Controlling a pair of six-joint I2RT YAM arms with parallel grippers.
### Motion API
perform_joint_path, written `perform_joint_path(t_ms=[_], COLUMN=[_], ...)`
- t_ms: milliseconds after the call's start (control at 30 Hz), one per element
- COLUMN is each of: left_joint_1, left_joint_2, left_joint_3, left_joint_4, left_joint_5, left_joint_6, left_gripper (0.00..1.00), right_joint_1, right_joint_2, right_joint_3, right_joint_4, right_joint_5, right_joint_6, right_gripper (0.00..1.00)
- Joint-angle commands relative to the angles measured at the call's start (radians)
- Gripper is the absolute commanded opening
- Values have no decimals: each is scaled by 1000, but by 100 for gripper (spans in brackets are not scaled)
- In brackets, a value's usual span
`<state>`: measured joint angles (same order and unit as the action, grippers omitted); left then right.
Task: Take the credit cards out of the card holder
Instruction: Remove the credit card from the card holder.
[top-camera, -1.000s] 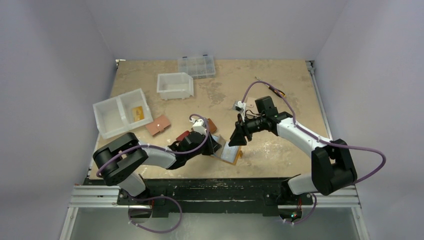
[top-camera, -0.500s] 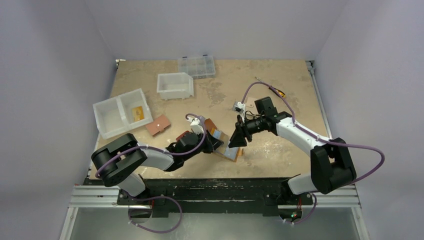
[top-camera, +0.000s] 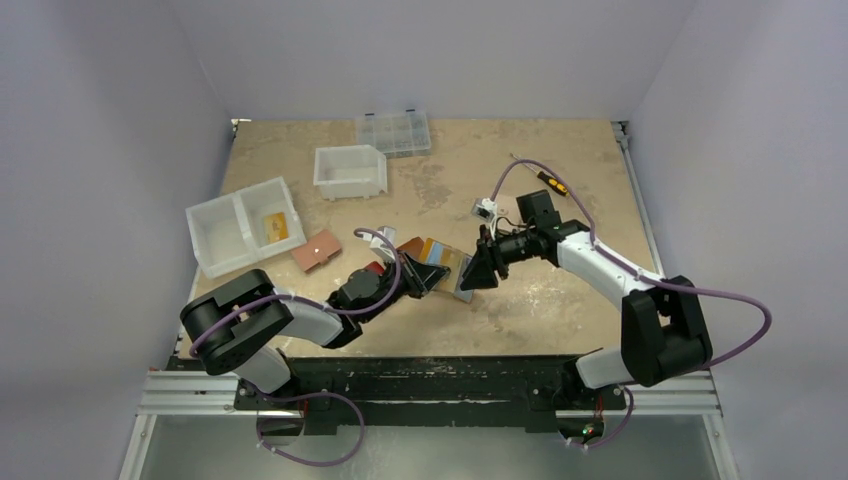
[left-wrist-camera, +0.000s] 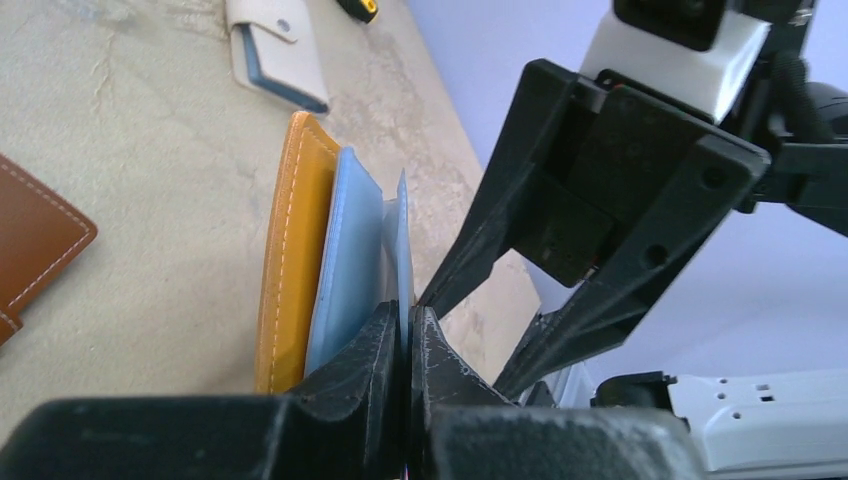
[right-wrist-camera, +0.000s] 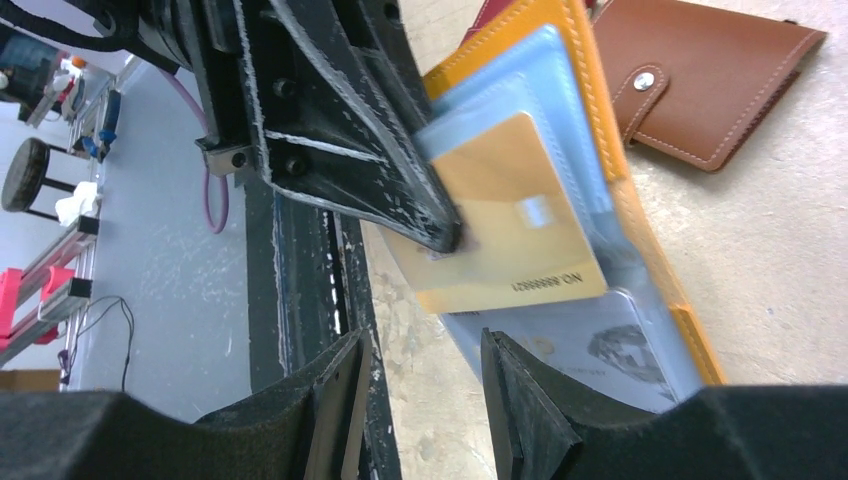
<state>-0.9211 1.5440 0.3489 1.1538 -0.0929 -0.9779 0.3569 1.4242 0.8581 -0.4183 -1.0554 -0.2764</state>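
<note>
The mustard-yellow card holder (top-camera: 432, 248) is held open in the air above the table's front, between my two grippers. Its clear bluish sleeves (left-wrist-camera: 345, 270) fan out from the yellow cover (left-wrist-camera: 290, 230). My left gripper (left-wrist-camera: 408, 325) is shut on the corner of a gold credit card (right-wrist-camera: 510, 240), which sticks partly out of a sleeve. In the left wrist view that card shows only as a thin edge (left-wrist-camera: 402, 235). My right gripper (right-wrist-camera: 425, 370) is open at the holder. Another printed card (right-wrist-camera: 600, 345) sits in a lower sleeve.
A brown snap wallet (right-wrist-camera: 700, 80) lies just behind the holder and a dark red one (top-camera: 372, 270) to its left. A two-part white bin (top-camera: 243, 225) holding a yellow card, a white bin (top-camera: 350, 170), a clear organiser (top-camera: 393, 131) and a screwdriver (top-camera: 550, 182) lie farther off.
My left gripper has closed on the gold card. The holder and my left gripper have shifted away from the front edge, toward the table's middle.
</note>
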Motion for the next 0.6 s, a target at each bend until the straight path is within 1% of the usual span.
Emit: perform_joint_path(t_ms=[0,167,367,567], left_joint_1=[1,-4,-37,-54], left_joint_2=[-37,-36,-6,20], left_joint_3=[-6,9,49,68], left_joint_4=[203,245,290,343], left_joint_5=[-16,7,22,23], left_joint_6=[-12,16,45,60], left_gripper=[0,0,0,0], right_joint_1=[-39,-67,-106,-133], right_joint_2=[-35,-59,-96,-102], right_joint_3=[41,40,19,0], right_joint_4=[-9,-9,45,89], right_joint_5=[-80,-147,-227,-255], right_joint_6=[5,7,78,132], right_gripper=[51,50,50,49])
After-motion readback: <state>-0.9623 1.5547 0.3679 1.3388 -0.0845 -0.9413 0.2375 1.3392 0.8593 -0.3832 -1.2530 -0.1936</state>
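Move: About 4 cm to the left of the open right fingers and 2 cm ahead, some 1 cm higher, is the gold credit card, still in the holder; the cream card holder lies roughly 13 cm ahead and 9 cm to the right of those fingers, 12 cm below. From the left hand, the card is 2 cm right, 1 cm ahead and 1 cm below, and the brown card holder 8 cm left, 2 cm ahead and 12 cm below. Lifting the opened yellow card holder about 5 cm further, the left hand keeps its pinch on a clear-blue sleeve and tips its fingers up some 10 degrees, easing a little right and back late on. The right hand rises alongside by as much, slightly to the right, fingers tilting up too and staying half open just short of the gold card. ##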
